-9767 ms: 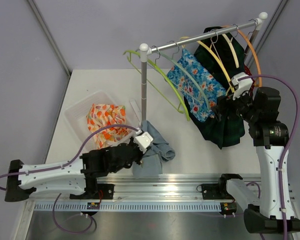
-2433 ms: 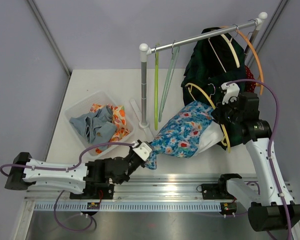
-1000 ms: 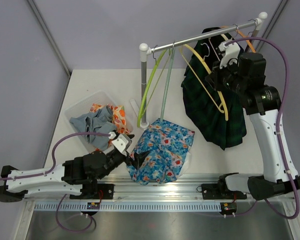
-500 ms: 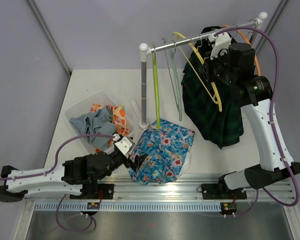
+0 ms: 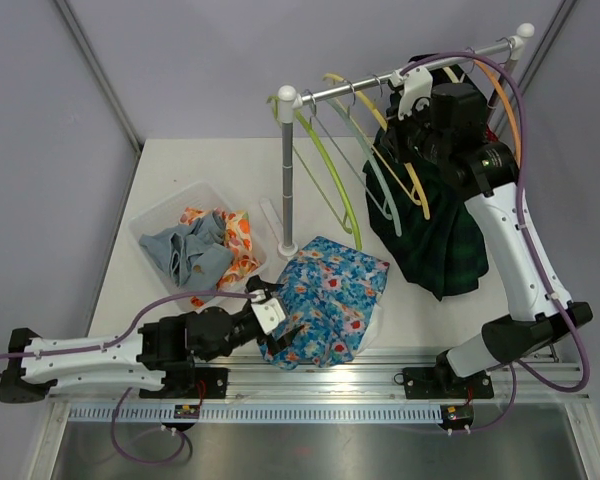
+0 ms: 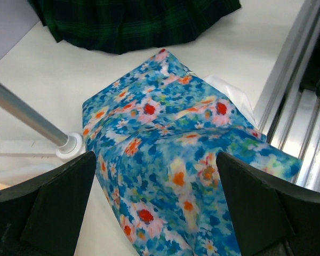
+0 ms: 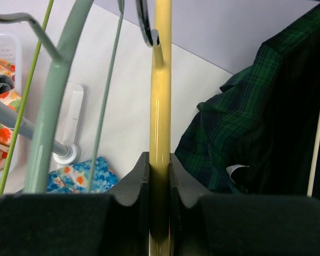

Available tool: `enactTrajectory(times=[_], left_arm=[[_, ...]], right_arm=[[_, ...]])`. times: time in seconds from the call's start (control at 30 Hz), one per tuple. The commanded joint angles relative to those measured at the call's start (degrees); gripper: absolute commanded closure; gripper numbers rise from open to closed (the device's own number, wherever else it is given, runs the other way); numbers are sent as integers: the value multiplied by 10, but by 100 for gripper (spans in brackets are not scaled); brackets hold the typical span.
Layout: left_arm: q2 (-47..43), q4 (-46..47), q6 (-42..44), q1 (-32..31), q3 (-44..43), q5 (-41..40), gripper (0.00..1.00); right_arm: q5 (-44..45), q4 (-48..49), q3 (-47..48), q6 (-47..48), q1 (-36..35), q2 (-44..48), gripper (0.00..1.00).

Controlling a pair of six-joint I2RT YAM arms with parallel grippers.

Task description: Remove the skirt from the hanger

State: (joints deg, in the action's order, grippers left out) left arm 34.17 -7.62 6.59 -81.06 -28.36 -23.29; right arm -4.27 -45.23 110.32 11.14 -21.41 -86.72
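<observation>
The blue floral skirt (image 5: 328,298) lies crumpled on the table near the front rail, off any hanger. My left gripper (image 5: 282,325) hovers at its left edge, wide open, and in the left wrist view the skirt (image 6: 170,154) fills the gap between the two fingers (image 6: 48,208) of this gripper (image 6: 160,213). The bare yellow hanger (image 5: 405,165) hangs by the rack's bar. My right gripper (image 5: 408,135) is shut on it, and in the right wrist view the jaws of this gripper (image 7: 159,165) pinch the hanger's yellow arm (image 7: 160,106).
A clothes rack (image 5: 286,170) stands mid-table, carrying lime green (image 5: 325,165), pale green (image 5: 380,185) and orange (image 5: 502,105) hangers. A dark green plaid garment (image 5: 435,235) hangs at its right. A clear bin (image 5: 155,225) of clothes sits at the left.
My right gripper has carried the yellow hanger leftward along the bar, and the other hangers are swinging. The left gripper has turned slightly over the skirt's edge. The skirt has stayed put.
</observation>
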Motion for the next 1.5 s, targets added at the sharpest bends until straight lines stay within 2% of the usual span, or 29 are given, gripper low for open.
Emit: enactTrajectory(times=[0.0, 0.07, 0.17, 0.27, 0.4, 0.53, 0.6, 0.7, 0.73, 0.8, 0.83, 0.9, 0.93, 1.17, 1.3, 1.4, 1.47], left_arm=[[19, 73, 82, 1, 15, 86, 1], [52, 90, 100, 1, 18, 102, 1], [122, 116, 136, 1, 13, 133, 1], [186, 128, 166, 1, -4, 158, 1], [281, 136, 183, 2, -35, 187, 1], [394, 157, 150, 17, -54, 185, 1], [432, 171, 136, 24, -61, 171, 7], [487, 185, 105, 43, -71, 155, 41], [501, 193, 102, 44, -71, 146, 63], [506, 218, 99, 45, -67, 123, 76], [501, 223, 98, 45, -66, 118, 84], [472, 226, 96, 44, -70, 113, 92], [458, 223, 94, 44, -72, 112, 100], [247, 169, 75, 39, -86, 67, 100], [95, 93, 88, 39, -107, -16, 100], [16, 39, 123, 38, -145, -75, 100], [-2, 13, 168, 39, -190, -126, 100]], right_arm=[[-36, 9, -16, 35, -7, 43, 77], [-41, 1, -21, 55, -7, 56, 60], [-34, -6, -47, 94, -7, 98, 26], [-39, -13, -98, 163, -3, 159, 12], [-83, -18, -201, 214, 38, 256, 9], [-147, -16, -297, 189, 98, 308, 9], [-165, -7, -353, 169, 116, 334, 8], [-197, 8, -410, 150, 143, 360, 8], [-206, 8, -427, 146, 148, 365, 8], [-209, 10, -439, 142, 157, 378, 8], [-214, 10, -447, 139, 160, 382, 8], [-219, 11, -456, 137, 164, 390, 9], [-224, 13, -464, 135, 166, 392, 9], [-224, 43, -505, 111, 175, 400, 8], [-167, 94, -535, 54, 175, 403, 3], [-142, 111, -557, 38, 177, 407, 4], [-141, 117, -561, 32, 178, 408, 3]])
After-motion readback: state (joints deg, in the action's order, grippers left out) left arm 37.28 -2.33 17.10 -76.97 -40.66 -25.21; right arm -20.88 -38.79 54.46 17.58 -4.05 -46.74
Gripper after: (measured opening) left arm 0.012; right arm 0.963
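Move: The floral skirt's middle lies about 10 cm ahead of the left hand, 12 cm to its right and 18 cm below. At that low level, the rack post's foot stands some 24 cm ahead and 2 cm right, the basket about 25 cm ahead and 22 cm left. The right hand still grips the yellow hanger; the plaid skirt's middle hangs about 6 cm back, 13 cm right and 15 cm below, the pale green hanger's some 4 cm back, 6 cm left and 3 cm lower. Left hand sinks 18 cm, pinches and lifts floral skirt; right frees yellow hanger, descending back towards plaid skirt. ##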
